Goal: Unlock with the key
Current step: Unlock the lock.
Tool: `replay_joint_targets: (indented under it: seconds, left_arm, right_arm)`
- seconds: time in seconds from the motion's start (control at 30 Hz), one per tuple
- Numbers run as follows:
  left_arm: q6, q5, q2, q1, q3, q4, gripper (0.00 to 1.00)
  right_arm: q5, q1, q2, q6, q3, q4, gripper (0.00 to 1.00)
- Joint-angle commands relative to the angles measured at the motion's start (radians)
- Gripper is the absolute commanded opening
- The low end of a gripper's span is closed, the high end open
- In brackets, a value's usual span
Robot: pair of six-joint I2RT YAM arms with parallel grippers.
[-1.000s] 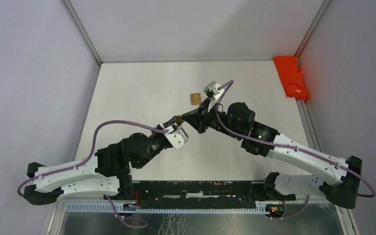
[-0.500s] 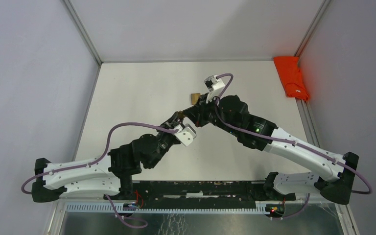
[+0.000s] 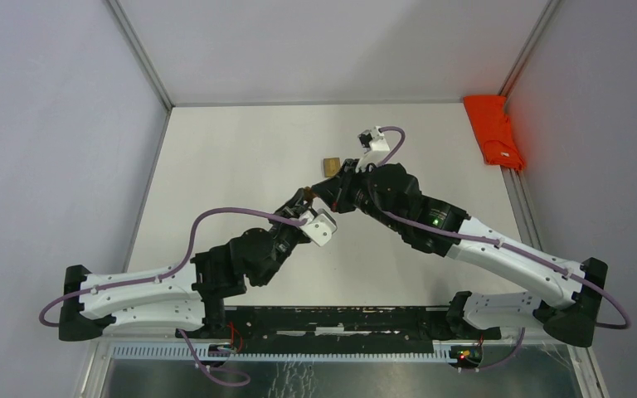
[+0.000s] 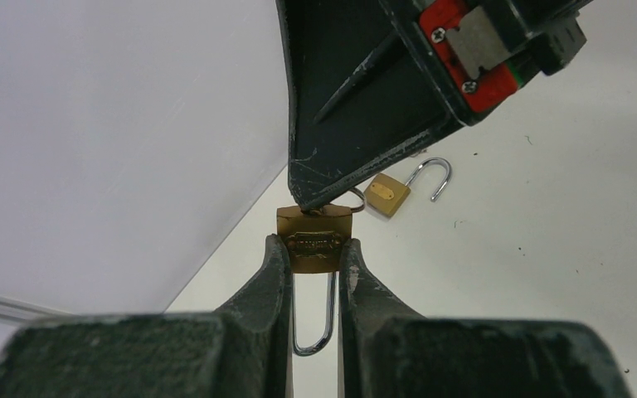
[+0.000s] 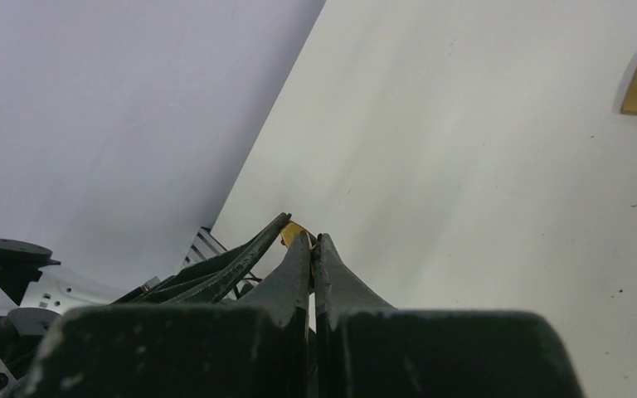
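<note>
A brass padlock (image 4: 313, 240) hangs above the table with my left gripper (image 4: 313, 250) shut on its body, its steel shackle (image 4: 315, 332) pointing back between the fingers. My right gripper (image 4: 317, 197) is shut and its tip presses on the padlock's far end. A thin metal ring (image 4: 357, 200) shows beside that tip; the key itself is almost wholly hidden between the fingertips. In the top view both grippers meet at mid-table, left (image 3: 303, 198) and right (image 3: 321, 188). In the right wrist view, the shut right gripper (image 5: 313, 240) touches the brass padlock (image 5: 293, 231).
A second brass padlock (image 3: 330, 165) lies on the white table behind the grippers, its shackle swung open (image 4: 435, 176). A folded red cloth (image 3: 495, 130) lies at the table's far right edge. Grey walls enclose the table on left, back and right.
The right wrist has turned and pushed further back over the table while the left arm has reached forward with it. Both grips are unchanged, with the tip still at the padlock.
</note>
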Motion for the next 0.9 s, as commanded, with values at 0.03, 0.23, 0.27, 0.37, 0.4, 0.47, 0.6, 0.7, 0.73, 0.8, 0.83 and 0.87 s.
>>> replay_joint_targets:
  seconds: [0.03, 0.23, 0.27, 0.37, 0.4, 0.47, 0.6, 0.7, 0.73, 0.8, 0.83, 0.87]
  left_arm:
    - [0.018, -0.007, -0.013, -0.001, 0.018, 0.144, 0.02]
    - [-0.008, 0.002, -0.028, -0.001, 0.028, 0.12, 0.02]
    - [-0.017, 0.006, -0.032, -0.001, 0.03, 0.113, 0.02]
    - [-0.047, 0.015, -0.043, -0.001, 0.035, 0.085, 0.02]
    - [-0.061, 0.021, -0.045, 0.0, 0.039, 0.07, 0.02]
    - [-0.089, 0.035, -0.051, -0.001, 0.049, 0.04, 0.02]
    - [-0.145, 0.055, -0.068, -0.001, 0.063, 0.007, 0.02]
    - [-0.164, 0.097, -0.074, -0.001, 0.065, -0.005, 0.02]
    - [-0.17, 0.12, -0.073, -0.001, 0.066, -0.01, 0.02]
    - [-0.176, 0.169, -0.057, -0.001, 0.073, -0.033, 0.02]
    - [-0.183, 0.183, -0.042, -0.001, 0.079, -0.046, 0.02]
    - [-0.198, 0.189, -0.023, 0.002, 0.085, -0.058, 0.02]
  right_arm:
    - [-0.089, 0.024, 0.004, 0.099, -0.029, 0.031, 0.0]
    - [-0.124, 0.025, 0.0, 0.02, -0.026, 0.079, 0.08]
    - [-0.105, 0.025, -0.008, 0.001, -0.02, 0.076, 0.17]
    - [-0.014, 0.024, -0.044, -0.076, 0.006, 0.05, 0.37]
    - [0.03, 0.024, -0.063, -0.1, 0.013, 0.04, 0.43]
    - [0.102, 0.024, -0.104, -0.15, 0.014, 0.036, 0.5]
    - [0.21, 0.025, -0.193, -0.229, 0.003, 0.024, 0.51]
    - [0.237, 0.024, -0.238, -0.28, -0.021, 0.023, 0.53]
    - [0.239, 0.024, -0.245, -0.299, -0.024, 0.012, 0.53]
    - [0.269, 0.024, -0.26, -0.319, -0.03, -0.033, 0.53]
    - [0.29, 0.023, -0.27, -0.326, -0.039, -0.048, 0.53]
    - [0.318, 0.025, -0.287, -0.329, -0.058, -0.06, 0.53]
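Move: The small padlock in the left fingers sits at that gripper's hand point, and its key head, pinched by the right fingers, is about 2 cm to the right and 2 cm above. From the right hand point the padlock body lies roughly 2 cm left, 1 cm back and 1 cm below. The open large padlock lies on the table, from the left hand some 20 cm ahead, 7 cm right and 29 cm below; the spare keys lie about 7 cm right of it and 1 cm farther out. Let go of the key: spread the right fingers from shut to about half open, then draw that gripper off the small padlock to the right and upward, about 8 cm each way, tipping its fingers up and swinging them clockwise, some 20 degrees altogether. Keep the left gripper shut on the padlock body, letting it drift up and back about 1.5 cm with a slight tilt. ##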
